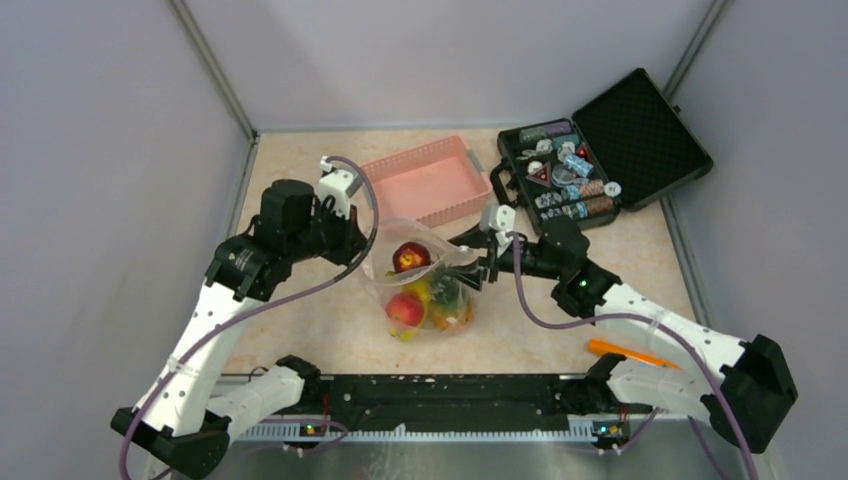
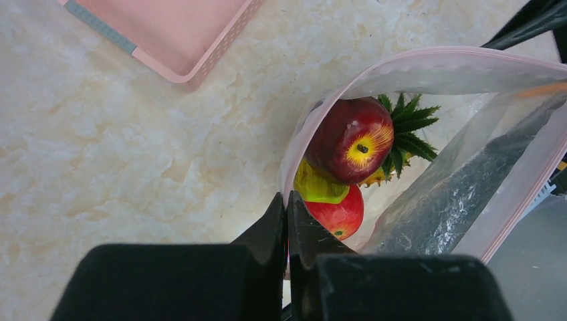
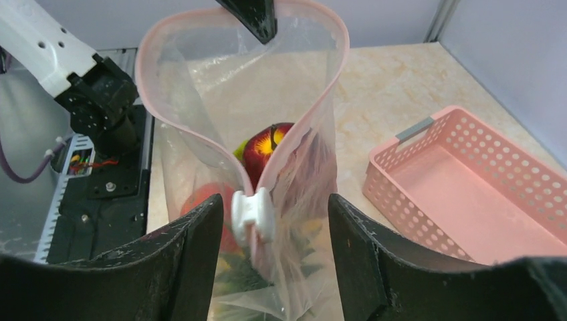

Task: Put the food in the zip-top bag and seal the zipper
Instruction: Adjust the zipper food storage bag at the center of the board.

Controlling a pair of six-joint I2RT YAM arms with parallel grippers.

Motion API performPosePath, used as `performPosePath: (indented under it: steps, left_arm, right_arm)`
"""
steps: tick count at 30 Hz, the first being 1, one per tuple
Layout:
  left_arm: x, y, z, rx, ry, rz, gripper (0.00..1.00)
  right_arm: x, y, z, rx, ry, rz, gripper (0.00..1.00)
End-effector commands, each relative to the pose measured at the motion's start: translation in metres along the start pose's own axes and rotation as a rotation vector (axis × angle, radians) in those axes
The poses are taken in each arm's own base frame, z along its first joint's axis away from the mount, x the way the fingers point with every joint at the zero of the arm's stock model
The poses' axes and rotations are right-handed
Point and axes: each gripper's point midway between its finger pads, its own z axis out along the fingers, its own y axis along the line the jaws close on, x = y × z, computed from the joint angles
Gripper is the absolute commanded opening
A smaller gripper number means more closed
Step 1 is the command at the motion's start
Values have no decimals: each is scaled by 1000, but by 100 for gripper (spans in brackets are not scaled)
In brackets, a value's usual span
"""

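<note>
The zip-top bag point(image 1: 432, 262) stands on the table between both arms with its mouth open. The food lies inside: a dark maroon fruit point(image 2: 351, 137) on top, a red fruit point(image 2: 341, 214), the yellow banana point(image 2: 314, 187) and the pineapple's green leaves point(image 2: 408, 130). My left gripper point(image 2: 287, 207) is shut on the pink zipper point(image 2: 428, 57) at the mouth's left end. At the other end my right gripper point(image 3: 274, 204) is open, its fingers either side of the white slider point(image 3: 253, 212) without touching it. The zipper point(image 3: 321, 100) loops wide open beyond the slider.
A pink basket point(image 1: 425, 180) sits just behind the bag. An open black case point(image 1: 600, 150) of small trinkets stands at the back right. An orange stick point(image 1: 630, 353) lies near the right arm's base.
</note>
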Motion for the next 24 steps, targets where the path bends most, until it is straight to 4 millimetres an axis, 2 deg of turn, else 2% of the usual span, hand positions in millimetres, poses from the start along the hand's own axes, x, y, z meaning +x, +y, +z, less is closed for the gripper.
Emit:
performPosePath:
  steps: [1,4,7,8,9,13,15,16,18,19,22,24]
  left_arm:
    - [-14,-4,-7,18,-70,21,0]
    - [-11,-4,-8,13,-64,21,0]
    - [-10,0,-10,-7,-71,23,0]
    - [-9,3,-9,-24,-68,23,0]
    - [-8,6,-9,-37,-65,23,0]
    - [-4,11,-8,-63,-52,21,2]
    - [-7,11,-8,-69,-57,19,58]
    - [-11,10,-10,-67,-74,24,78]
    - [-25,4,-17,-41,-133,57,95]
    - [-36,1,-26,-31,-183,84,98]
    - [-69,-18,-49,38,-329,190,99]
    - [-82,-47,-59,188,-404,271,99]
  right_arm:
    - [-22,-10,11,-16,-52,-87,55]
    - [-22,-7,13,-38,-59,-77,33]
    - [-24,-7,9,-19,-78,-79,17]
    - [-27,-7,7,-11,-89,-83,4]
    - [-30,-7,5,-4,-104,-88,0]
    - [-43,-4,-2,12,-146,-93,0]
    - [-45,-4,-2,8,-136,-76,0]
    - [-44,-1,-1,-10,-120,-67,0]
    - [-38,2,2,-43,-76,-45,0]
    - [-38,3,3,-56,-66,-41,0]
    - [-36,8,4,-91,-56,-29,0]
    - [-38,14,4,-124,-53,-24,0]
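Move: The bag's white slider sits between the right hand's open fingers, some 1 cm to the left and 2 cm below. In the bag, the dark red apple is about 9 cm left of that hand, 4 cm ahead and 13 cm lower; the pink basket lies roughly 23 cm ahead, 7 cm left. The left hand already pinches the bag's rim, and from it the slider is about 16 cm right, 2 cm back and 2 cm lower. Pinching shut on the slider, the right fingers close fully after the hand dips about 2 cm with a little left and forward; still shut, that hand then climbs back just over 2 cm and eases back around 1 cm. The left hand keeps its pinch while drifting 1 cm left, then opens wide, lets go of the rim and rises about 2 cm, tipping its fingers up slightly. ##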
